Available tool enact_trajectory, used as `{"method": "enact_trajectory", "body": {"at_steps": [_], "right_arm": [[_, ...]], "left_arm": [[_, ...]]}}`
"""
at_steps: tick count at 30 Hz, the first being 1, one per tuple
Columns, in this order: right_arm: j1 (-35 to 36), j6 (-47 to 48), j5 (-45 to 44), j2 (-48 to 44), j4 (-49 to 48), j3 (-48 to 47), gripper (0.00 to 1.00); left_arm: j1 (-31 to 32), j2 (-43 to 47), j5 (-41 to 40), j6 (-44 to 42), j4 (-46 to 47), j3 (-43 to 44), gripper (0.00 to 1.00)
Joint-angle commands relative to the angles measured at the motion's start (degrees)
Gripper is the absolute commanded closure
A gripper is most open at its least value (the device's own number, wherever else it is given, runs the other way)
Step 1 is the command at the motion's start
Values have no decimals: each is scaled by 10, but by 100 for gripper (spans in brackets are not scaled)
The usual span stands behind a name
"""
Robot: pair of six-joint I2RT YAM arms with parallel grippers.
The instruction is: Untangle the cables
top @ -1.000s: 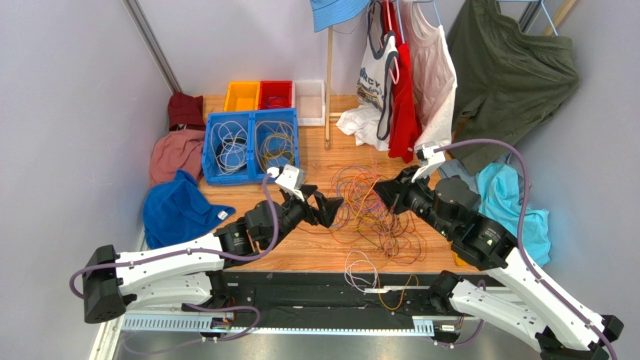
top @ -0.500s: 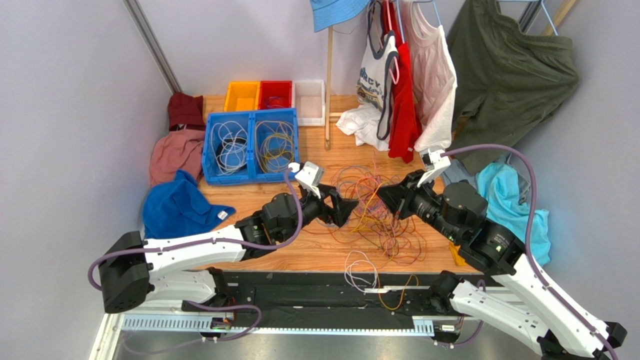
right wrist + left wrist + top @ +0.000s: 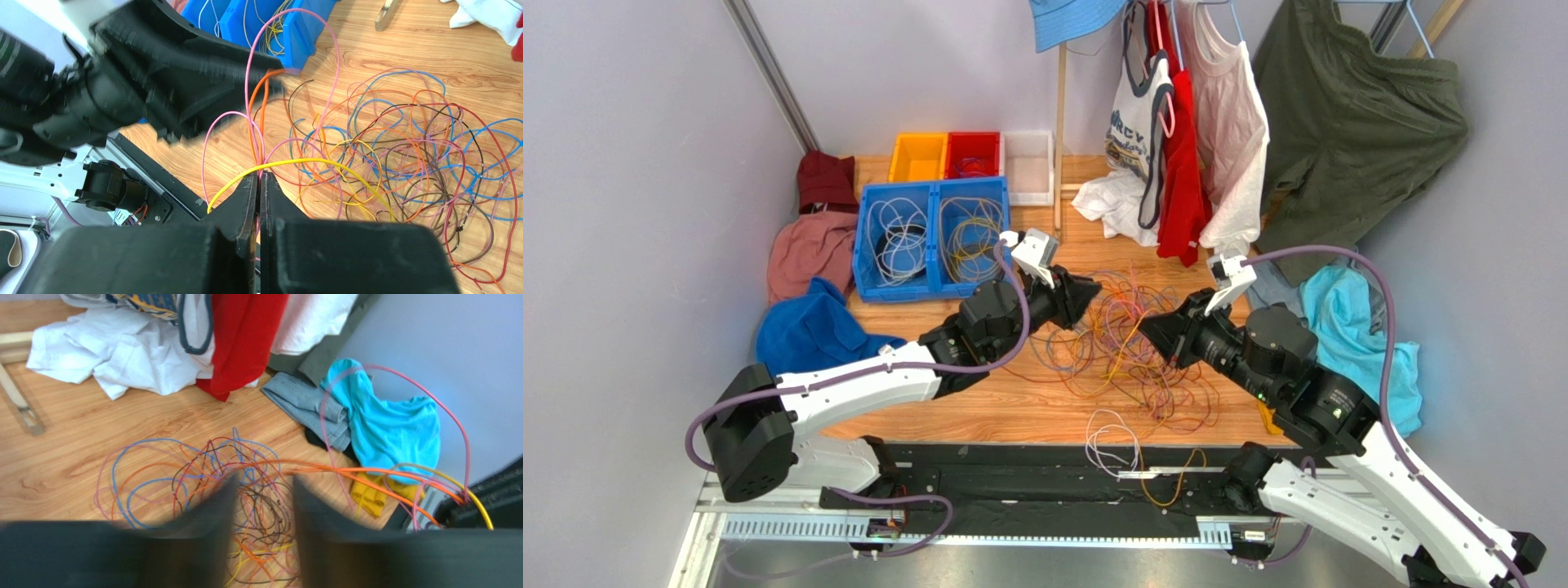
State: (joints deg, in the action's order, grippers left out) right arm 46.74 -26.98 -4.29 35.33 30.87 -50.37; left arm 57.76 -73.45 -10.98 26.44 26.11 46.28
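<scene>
The cables point(image 3: 1130, 349) lie in a loose tangle of orange, blue, brown, pink and yellow strands on the wooden table between the two arms. My right gripper point(image 3: 1151, 328) is at the tangle's right edge, shut on pink, orange and yellow cables that fan out from its tips point(image 3: 259, 174). My left gripper point(image 3: 1081, 298) hovers over the tangle's far left side. Its blurred jaws point(image 3: 263, 490) stand partly apart above the cables point(image 3: 184, 471). Two slack orange strands run from the right gripper up to the left gripper point(image 3: 270, 70). Whether they lie between the fingers is unclear.
A blue two-part bin point(image 3: 934, 239) with coiled cables stands at the far left, with orange point(image 3: 918, 157), red point(image 3: 973, 153) and white point(image 3: 1028, 153) bins behind it. Clothes hang at the back point(image 3: 1185, 123). Cloths lie left point(image 3: 811, 343) and right point(image 3: 1357, 331). Loose cables point(image 3: 1112, 441) hang over the near edge.
The left arm has reached farther across the table toward the tangle's far side, and its jaws have narrowed. The right gripper stays shut on its strands and has shifted slightly nearer.
</scene>
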Motion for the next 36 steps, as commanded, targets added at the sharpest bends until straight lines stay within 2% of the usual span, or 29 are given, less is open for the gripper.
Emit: {"method": "enact_trajectory", "body": {"at_steps": [1, 2, 3, 5, 6, 9, 15, 23, 26, 30, 33, 36], "right_arm": [[2, -4, -2, -25, 7, 4, 95], [1, -7, -9, -27, 12, 3, 81], [1, -9, -29, -31, 29, -1, 53], [1, -9, -53, -36, 54, -18, 42], [1, -5, -80, -42, 79, -26, 38], [2, 8, -116, -62, 106, -46, 34], [2, 2, -113, -81, 99, -30, 36], [2, -14, -56, -59, 7, 29, 39], [1, -21, -32, -35, -33, 48, 39], [1, -19, -8, -6, -59, 46, 39], [1, -14, 2, 4, -77, 47, 39], [1, -7, 7, 9, -90, 49, 39]], "left_arm": [[-26, 3, 22, -6, -12, 32, 93], [-26, 6, 15, -7, -28, 44, 100], [-28, 14, 8, -16, -65, 51, 100], [-31, 25, -9, -44, -113, 85, 100], [-35, 40, -34, -53, -173, 100, 100], [-55, 68, -54, -84, -258, 170, 100], [-63, 87, -55, -135, -370, 296, 100], [-63, 88, -55, -167, -423, 426, 100], [-63, 64, -49, -177, -459, 523, 100], [-63, 11, -34, -188, -516, 722, 100], [-63, -28, -20, -198, -537, 834, 100], [-63, -54, -11, -207, -539, 898, 100]]}}
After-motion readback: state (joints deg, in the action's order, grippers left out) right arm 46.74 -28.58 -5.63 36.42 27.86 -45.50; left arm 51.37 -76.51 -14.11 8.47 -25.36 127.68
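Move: The orange cable already lies between the left hand's half-closed fingers, practically at the hand point. It comes from the shut right gripper, which also holds pink and yellow loops; from that hand, the spot to be pinched is about 8 cm left and 4 cm ahead, level with it. The tangled pile is some 25 cm below the left hand, 8 cm right and 3 cm back. The right-hand blue box is about 17 cm ahead, 20 cm left and 22 cm lower. Up and to the left, fast, the left arm draws the orange cable away from the pile: its fingers shut on it with a short 3 cm reach forward, then climb some 40 cm and swing about 15 cm left, tipping upward by roughly 25 degrees. Meanwhile the right gripper opens and lets go of the bundle, sways about 5 cm right and back, and ends 3 cm lower. ##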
